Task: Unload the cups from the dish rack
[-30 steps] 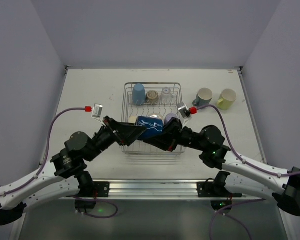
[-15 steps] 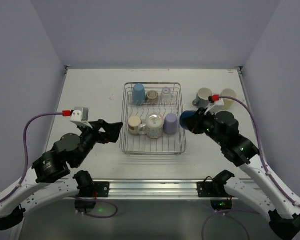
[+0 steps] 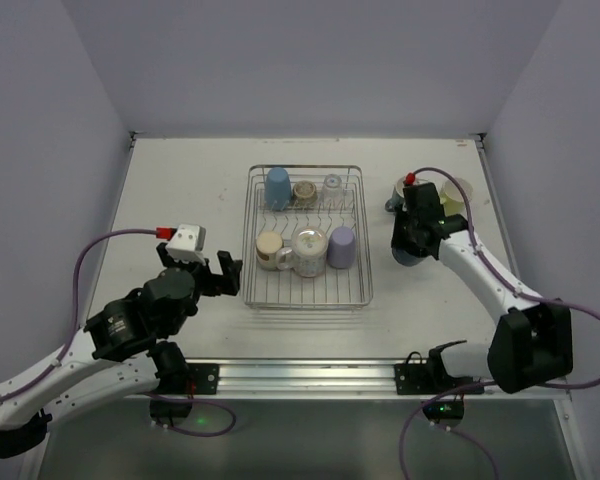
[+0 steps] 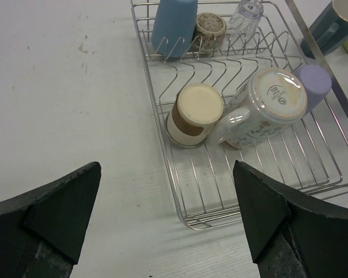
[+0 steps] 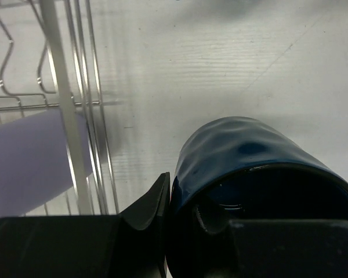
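Note:
The dish rack (image 3: 248, 240) stands mid-table with several cups in it: light blue (image 3: 277, 187), small beige (image 3: 304, 191) and clear (image 3: 332, 186) at the back, a cream mug (image 4: 195, 113), a white mug (image 4: 272, 101) and a lavender tumbler (image 3: 341, 246) in front. My right gripper (image 5: 185, 214) is shut on the rim of a dark blue cup (image 5: 249, 156), one finger inside and one outside, low over the table just right of the rack. My left gripper (image 4: 165, 220) hangs open and empty over the table by the rack's (image 4: 175, 191) near left corner.
A grey-teal mug (image 3: 400, 190) and a yellow-green mug (image 3: 458, 192) stand on the table right of the rack, just behind my right wrist. Walls close the table on the left, far and right sides.
My right arm carried the dark blue cup from over the rack to the table on its right. My left arm pulled back left off the rack, and its gripper finished opening.

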{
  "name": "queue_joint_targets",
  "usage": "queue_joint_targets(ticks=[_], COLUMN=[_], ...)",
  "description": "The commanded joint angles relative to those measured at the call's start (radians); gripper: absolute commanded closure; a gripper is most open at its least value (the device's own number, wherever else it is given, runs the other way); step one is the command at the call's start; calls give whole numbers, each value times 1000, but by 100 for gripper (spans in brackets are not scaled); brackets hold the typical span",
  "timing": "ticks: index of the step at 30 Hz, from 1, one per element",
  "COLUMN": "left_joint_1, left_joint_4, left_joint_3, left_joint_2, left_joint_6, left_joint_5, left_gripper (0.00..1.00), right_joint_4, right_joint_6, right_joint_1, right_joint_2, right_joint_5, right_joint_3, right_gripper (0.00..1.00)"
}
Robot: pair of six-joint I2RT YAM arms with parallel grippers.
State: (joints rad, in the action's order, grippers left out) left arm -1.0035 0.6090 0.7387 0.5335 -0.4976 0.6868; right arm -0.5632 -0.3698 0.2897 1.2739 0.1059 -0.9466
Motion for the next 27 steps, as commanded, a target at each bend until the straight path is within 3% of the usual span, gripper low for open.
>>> queue_joint_targets(ticks=[1,6,14,17,18,20,24,27], left_joint_1=[2,2,0,0,-1,-1,-1,-1], left_joint_4=[-21,-41,-100,-126,-156,-224,-305,-330], left_joint_3=[-2,-1,60,90,96,102,125,174], left_joint_2=[10,36,146,210,235,264,357,471], left_joint_6=[40,56,87,85,82,79,105,158], left_joint_5=[2,-36,-291,-328,-335,-359,-363,-380], left_gripper=[0,0,0,0,0,0,0,0], right_joint_4=[56,86,117,131,138,155,163,172], right_joint_6=[78,83,85,77,71,62,46,29], right_joint_1=[-12,-18,-20,-21,-20,-20,-20,-18], right_joint_2=[100,215,352,349,328,292,170,87], right_joint_5=[8,5,32,34,28,26,8,-2], right_joint_3=[-110,-130,-169,-158,-153,-126,-90,-52], right_gripper=[100,100,95,77,66,58,30,20])
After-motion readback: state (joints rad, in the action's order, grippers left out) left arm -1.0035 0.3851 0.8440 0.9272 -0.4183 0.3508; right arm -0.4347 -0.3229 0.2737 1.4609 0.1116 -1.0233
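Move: The right hand still grips the blue cup by its wall; its spot on the table is about 5 cm ahead, 3 cm right and 10 cm below, with the grey cup 13 cm beyond that spot and 3 cm farther right. The empty, open left hand has the white cup some 15 cm ahead, 22 cm right and 20 cm below; the cream cup is 11 cm left of the white cup, the purple cup 9 cm right, both level with it. Right hand sets blue cup down-forward some 8 cm, opens, rises; left swings 11 cm right towards white cup. ##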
